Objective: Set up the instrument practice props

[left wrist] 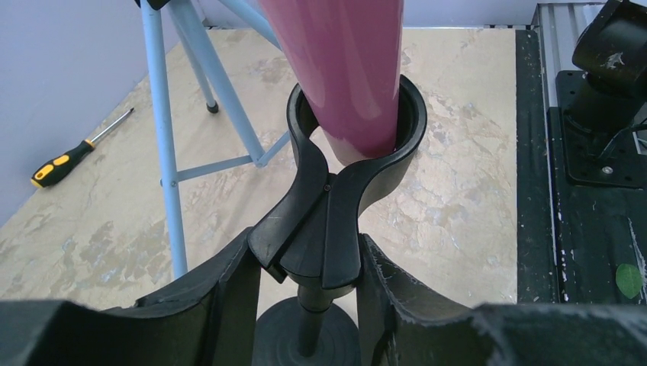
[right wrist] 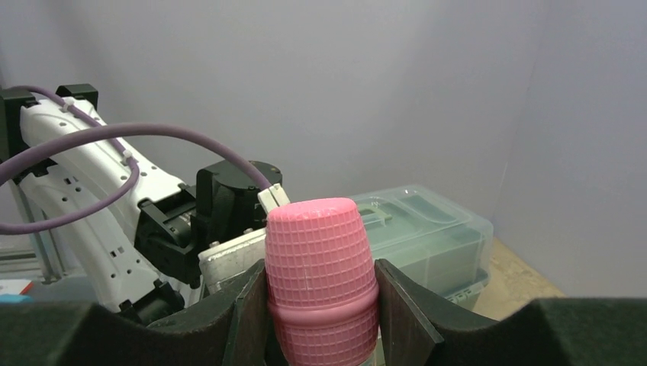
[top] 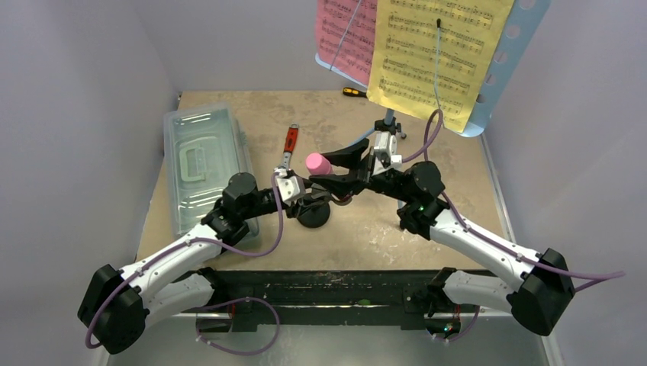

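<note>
The black mic stand (top: 314,216) stands mid-table on its round base (left wrist: 282,339). My left gripper (left wrist: 309,282) is shut on the stem of its clip (left wrist: 328,206), with a finger pressed to each side. The pink toy microphone (top: 317,162) has its handle (left wrist: 343,69) sitting inside the clip's ring. My right gripper (right wrist: 320,305) is shut on its ribbed head (right wrist: 320,259). At the back right, the light blue music stand (top: 500,57) carries a yellow page (top: 435,53) and a pink page (top: 347,34). Its tripod legs (left wrist: 164,152) show in the left wrist view.
A clear lidded box (top: 204,164) lies at the table's left side and shows behind the microphone (right wrist: 427,236). A red-handled wrench (top: 290,141) lies left of the microphone. A yellow-and-black screwdriver (top: 353,92) rests near the back wall. The two arms meet closely over the table's middle.
</note>
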Available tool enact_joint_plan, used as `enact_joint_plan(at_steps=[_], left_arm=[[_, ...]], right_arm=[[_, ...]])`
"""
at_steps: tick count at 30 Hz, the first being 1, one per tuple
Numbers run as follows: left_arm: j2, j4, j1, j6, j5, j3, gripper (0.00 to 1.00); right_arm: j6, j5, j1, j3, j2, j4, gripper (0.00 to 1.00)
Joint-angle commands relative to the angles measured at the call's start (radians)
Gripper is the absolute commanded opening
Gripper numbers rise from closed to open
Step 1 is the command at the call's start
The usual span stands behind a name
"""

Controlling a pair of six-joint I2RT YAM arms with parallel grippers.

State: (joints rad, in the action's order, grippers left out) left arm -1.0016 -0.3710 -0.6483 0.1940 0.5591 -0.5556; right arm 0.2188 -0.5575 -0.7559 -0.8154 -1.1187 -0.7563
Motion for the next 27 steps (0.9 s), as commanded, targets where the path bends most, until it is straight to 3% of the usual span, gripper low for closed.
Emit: enact_joint_plan(at_steps=[1,4,12,14,18,20,22,27], left_arm=[[0.008,-0.029,0.009,0.012,0.001,0.004,0.00],[0.003,-0.035,0.010,-0.002,0.020,0.003,0.00],[0.004,-0.029,0.015,-0.022,0.028,0.000,0.00],[0.011,-0.033,0.016,-0.050,-0.001,0.000,0.25],[0.048,-0.022,0.015,-0.094,-0.048,0.004,0.80],[0.072,-0.005,0.016,-0.100,-0.050,0.007,0.89],[0.097,0.012,0.016,-0.113,-0.053,0.009,0.90],[0.159,0.060,0.015,-0.180,-0.058,-0.006,0.98]], right_arm=[[0.043,0.035,0.006,0.077,0.017,-0.167,0.00],[0.043,0.031,0.001,0.108,0.002,-0.235,0.00],[-0.004,0.058,-0.009,0.129,0.015,-0.226,0.00],[-0.005,0.068,-0.009,0.123,0.021,-0.210,0.03],[-0.007,0.086,-0.009,0.093,0.029,-0.136,0.30],[-0.005,0.101,-0.010,0.078,0.034,-0.088,0.44],[-0.003,0.117,-0.009,0.068,0.037,-0.075,0.51],[-0.003,0.110,-0.014,-0.011,-0.006,0.009,0.55]])
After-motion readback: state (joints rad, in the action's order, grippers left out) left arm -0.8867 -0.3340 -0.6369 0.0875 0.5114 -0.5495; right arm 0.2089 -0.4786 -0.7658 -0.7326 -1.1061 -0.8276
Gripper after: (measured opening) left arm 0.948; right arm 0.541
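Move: My left fingers are shut on the microphone clip's lower part; the clip's middle sits about 3 cm to their right, 1 cm ahead and 2 cm up. From my right hand, which holds the pink microphone, the clip is some 14 cm below, 3 cm back and 2 cm right. Counted from my left hand, the stand's round base is roughly 22 cm straight below, the wrench 18 cm ahead and 8 cm left, and the tripod 12 cm ahead and 16 cm right, both low down. I lower the microphone about 2 cm with my right hand to seat its tail in the clip, then nearly stay there, keeping hold while the squeeze slackens at the very end. My left hand steadies the clip at first, then spreads its fingers wide, lets go and backs off some 2.5 cm up and 1.5 cm left. ##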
